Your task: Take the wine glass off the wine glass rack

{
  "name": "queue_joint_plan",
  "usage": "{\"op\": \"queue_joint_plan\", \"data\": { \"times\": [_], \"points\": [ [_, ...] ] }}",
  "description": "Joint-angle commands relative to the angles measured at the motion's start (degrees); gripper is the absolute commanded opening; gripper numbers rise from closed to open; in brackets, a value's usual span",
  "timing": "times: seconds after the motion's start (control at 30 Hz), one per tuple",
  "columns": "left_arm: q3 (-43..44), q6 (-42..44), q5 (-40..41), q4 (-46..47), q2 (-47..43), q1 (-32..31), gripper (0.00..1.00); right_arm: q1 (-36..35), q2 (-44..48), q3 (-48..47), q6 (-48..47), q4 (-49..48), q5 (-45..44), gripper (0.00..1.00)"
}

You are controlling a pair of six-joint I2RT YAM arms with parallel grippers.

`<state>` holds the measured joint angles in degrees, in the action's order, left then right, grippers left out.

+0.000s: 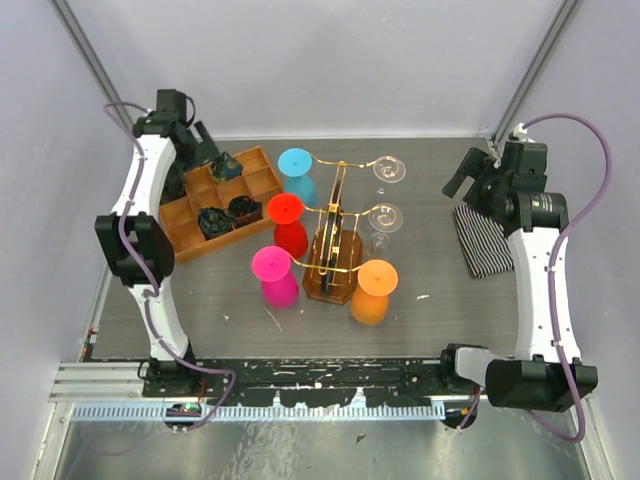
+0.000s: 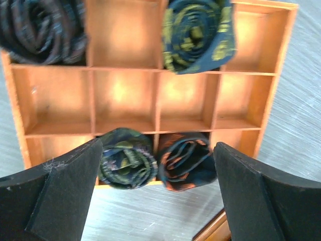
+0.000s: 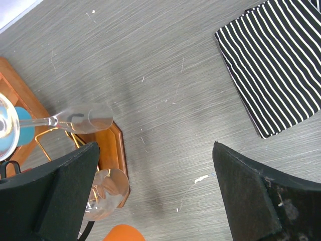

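Note:
The wine glass rack (image 1: 335, 255), gold wire on an oval brown base, stands mid-table. Several wine glasses hang on it upside down: blue (image 1: 297, 170), red (image 1: 287, 215), pink (image 1: 272, 272), orange (image 1: 375, 288) and two clear ones (image 1: 389, 170) (image 1: 384, 220). In the right wrist view a clear glass (image 3: 83, 119) hangs over the rack's base (image 3: 108, 148), with a second clear bowl (image 3: 103, 193) below it. My right gripper (image 3: 155, 191) (image 1: 461, 181) is open, to the right of the rack and touching nothing. My left gripper (image 2: 156, 196) (image 1: 205, 148) is open above the wooden tray.
A compartmented wooden tray (image 1: 262, 170) (image 2: 125, 100) at back left holds rolled ties (image 2: 125, 158). A black-and-white striped cloth (image 1: 483, 240) (image 3: 276, 65) lies at the right. White crumbs (image 3: 200, 178) dot the grey tabletop.

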<state>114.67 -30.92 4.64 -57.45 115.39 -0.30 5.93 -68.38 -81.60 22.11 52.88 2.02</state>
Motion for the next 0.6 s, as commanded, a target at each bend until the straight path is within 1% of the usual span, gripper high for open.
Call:
{"op": "queue_joint_plan", "data": {
  "times": [0.0, 0.03, 0.1, 0.2, 0.33, 0.5, 0.57],
  "points": [
    [14.0, 3.9, 0.9, -8.0, 9.0, -4.4, 0.99, -0.4, 2.0, -0.2, -1.1, -0.8, 0.2, 1.0],
    [18.2, 4.3, 1.2, -11.4, 12.8, -5.2, 0.99, -0.3, 2.1, -0.2, -1.1, -0.8, 0.3, 1.0],
    [24.6, 5.7, 1.7, -15.4, 17.2, -6.3, 0.99, -0.3, 2.5, 0.2, -1.2, -0.9, 0.7, 1.0],
    [28.8, 7.0, 3.1, -18.4, 21.5, -7.6, 0.99, -0.3, 3.0, 0.9, -1.6, -1.0, 0.9, 1.0],
    [28.2, 6.5, 3.0, -21.1, 24.4, -8.2, 0.99, -0.3, 3.7, 1.8, -1.3, -1.3, 2.5, 1.0],
    [21.2, 6.7, 4.5, -18.3, 23.5, -9.6, 0.99, -0.3, 5.0, 3.9, -0.6, -2.5, 5.1, 1.0],
    [23.0, 6.8, 5.1, -20.0, 26.1, -9.7, 0.99, -0.3, 5.2, 4.1, -0.5, -2.6, 5.7, 1.0]
  ]
}}
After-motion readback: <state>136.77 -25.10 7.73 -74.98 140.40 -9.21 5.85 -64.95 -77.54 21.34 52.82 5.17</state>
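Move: The wooden box of rolled cloths lies below the left hand, its middle some 15 cm down, about 4 cm back and 3 cm right. In it, the orange-patterned roll is roughly 4 cm back and 10 right of the hand, the blue-green roll about 8 ahead and 4 right, and the dark green roll 8 back and 2 right. From the right hand, the box is about 57 cm left, 13 ahead and 26 below. Swinging about 5 cm right and some 4 cm forward over the wooden box, the left hand then sinks roughly 11 cm while drawing back, down towards the compartments just beyond the orange-patterned roll. The fingers stay wide open and empty, tipping about 20 degrees steeper as the hand turns a little clockwise. ##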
